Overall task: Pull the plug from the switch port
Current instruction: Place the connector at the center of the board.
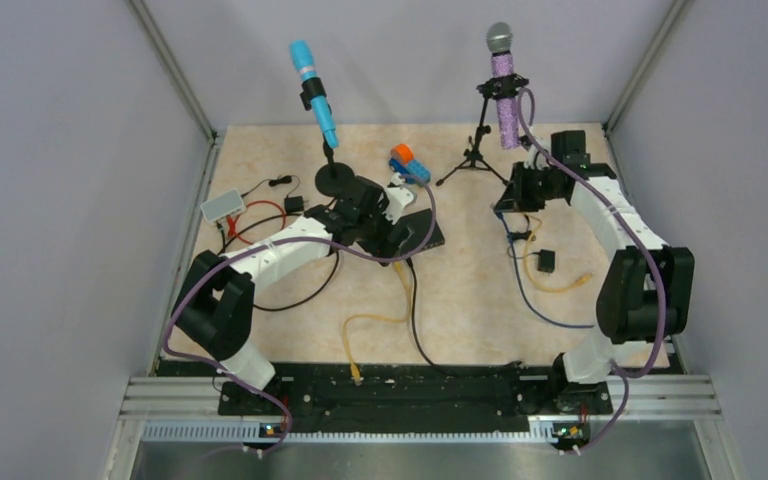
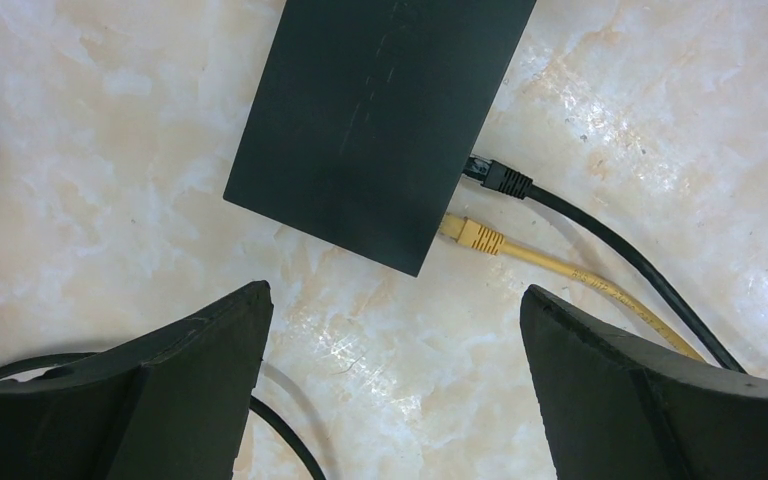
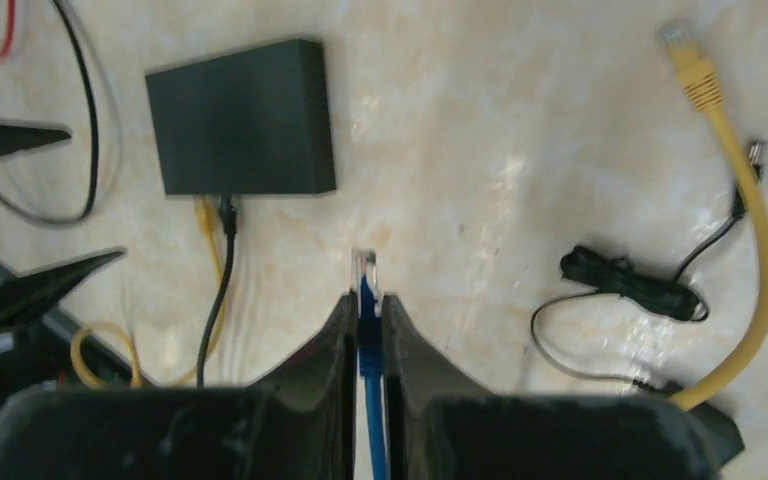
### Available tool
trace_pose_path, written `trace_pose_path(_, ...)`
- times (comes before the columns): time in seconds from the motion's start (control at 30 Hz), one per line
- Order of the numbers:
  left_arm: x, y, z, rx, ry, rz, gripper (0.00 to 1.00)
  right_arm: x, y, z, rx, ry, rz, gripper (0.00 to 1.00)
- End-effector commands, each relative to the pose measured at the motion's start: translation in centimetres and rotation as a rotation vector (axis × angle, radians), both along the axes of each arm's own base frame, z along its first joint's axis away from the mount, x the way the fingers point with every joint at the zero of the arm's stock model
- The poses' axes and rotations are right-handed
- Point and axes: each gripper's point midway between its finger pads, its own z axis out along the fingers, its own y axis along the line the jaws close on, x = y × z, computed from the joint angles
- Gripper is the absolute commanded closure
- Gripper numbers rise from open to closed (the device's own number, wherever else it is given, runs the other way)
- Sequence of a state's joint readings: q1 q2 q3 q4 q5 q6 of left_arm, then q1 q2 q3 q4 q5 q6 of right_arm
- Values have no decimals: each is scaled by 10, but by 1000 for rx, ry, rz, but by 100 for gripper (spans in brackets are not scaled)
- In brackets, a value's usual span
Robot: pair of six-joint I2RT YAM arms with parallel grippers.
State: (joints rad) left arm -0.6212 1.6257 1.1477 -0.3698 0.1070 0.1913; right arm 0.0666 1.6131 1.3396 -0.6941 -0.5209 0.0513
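Note:
The switch, a flat black box point(image 2: 380, 120) point(image 3: 240, 118) point(image 1: 425, 232), lies on the beige table. A black plug point(image 2: 495, 178) and a yellow plug point(image 2: 470, 235) sit in ports on its edge. My left gripper point(image 2: 395, 292) hangs open just short of the box's corner, with nothing between its fingers. My right gripper point(image 3: 365, 298) is shut on a blue cable's plug point(image 3: 364, 268), whose clear tip pokes out past the fingertips. That plug is free of the box and well to its right. The blue cable point(image 1: 530, 290) trails toward the front right of the table.
A blue microphone on a round base point(image 1: 312, 90) and a purple one on a tripod point(image 1: 505, 100) stand at the back. A small white box point(image 1: 222, 205) lies left, a tiny black cube point(image 1: 546, 261) right. A loose yellow cable point(image 3: 750, 250) and a bundled black lead point(image 3: 630, 285) lie right.

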Motion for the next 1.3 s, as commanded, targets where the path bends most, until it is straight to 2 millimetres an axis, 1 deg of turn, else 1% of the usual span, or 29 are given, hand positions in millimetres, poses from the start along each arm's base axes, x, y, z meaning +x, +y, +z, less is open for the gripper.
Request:
trace_pose_path(0.0,3,-1,11,-15,-27,-10,1,54,-37,24,147,-144,-248,100)
trace_pose_path(0.03,3,-1,11,-12,-26,-9,1,61,-49,24,173,-153,-310,100)
trace_pose_path(0.07,3,0,11,-9,-27,-7,1,67,-57,25,218,-177,-346,100)
trace_pose_path(0.13,3,0,11,-10,-26,-7,1,74,-59,30,326,-188,-350,100)
trace_pose_path(0.17,2,0,10,-8,-24,-8,1,74,-59,30,349,-177,-345,100)
trace_pose_path(0.3,3,3,8,4,-23,2,1,73,-62,23,359,-179,-382,100)
trace_pose_path(0.37,3,3,7,5,-17,0,1,80,-64,29,399,-193,-406,100)
trace_pose_path(0.47,4,2,8,7,-19,4,1,96,-68,40,531,-200,-490,100)
trace_pose_path(0.5,4,2,9,5,-20,3,1,102,-73,41,591,-180,-549,100)
trace_pose_path(0.57,4,1,11,-3,-19,3,1,116,-86,41,639,-187,-634,100)
trace_pose_path(0.63,3,0,12,-9,-18,1,1,129,-99,36,665,-183,-720,100)
trace_pose_path(0.73,3,2,11,-4,-17,7,1,146,-107,29,714,-172,-789,100)
trace_pose_path(0.77,3,3,11,0,-18,10,1,148,-111,21,696,-163,-817,100)
trace_pose_path(0.83,3,4,10,4,-20,16,1,151,-125,2,626,-153,-891,100)
trace_pose_path(0.9,1,4,10,0,-16,13,1,152,-130,-10,612,-133,-895,99)
trace_pose_path(0.93,0,4,8,1,-13,12,1,152,-128,-15,615,-119,-881,93)
trace_pose_path(1.0,0,5,6,4,-10,16,1,151,-126,-21,593,-106,-858,86)
trace_pose_path(1.03,0,6,6,4,-11,15,1,150,-128,-23,571,-106,-859,80)
trace_pose_path(1.07,0,5,6,4,-11,14,1,149,-130,-19,550,-123,-855,73)
trace_pose_path(1.13,0,6,7,9,-12,11,1,147,-133,-6,526,-148,-838,63)
trace_pose_path(1.17,0,7,6,14,-15,11,1,145,-135,3,508,-168,-832,59)
trace_pose_path(1.2,1,7,7,16,-21,13,1,142,-137,12,487,-190,-832,52)
trace_pose_path(1.27,3,8,8,20,-29,14,1,131,-140,24,447,-225,-838,48)
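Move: Some 16 cm ahead of the right hand, 8 cm to its right and 14 cm below lies the bare patch for the blue cable's plug, already held. At that table height, the microphone stand's tripod foot is about 22 cm ahead and 5 cm left of the hand; the coiled black cord 2 cm ahead, 5 cm right; the power adapter 3 cm back, 10 cm right. From the left hand, that patch lies about 20 cm ahead, 34 cm right and 8 cm below. Swinging the pinched blue plug forward and to the right, some 18 cm in all, the right hand carries it towards the bare table just right of the microphone stand's foot. Its wrist turns clockwise about 50 degrees while its left side rises. After a slight lift the hand sinks some 6 cm, then the fingers open halfway and let go of the plug. ##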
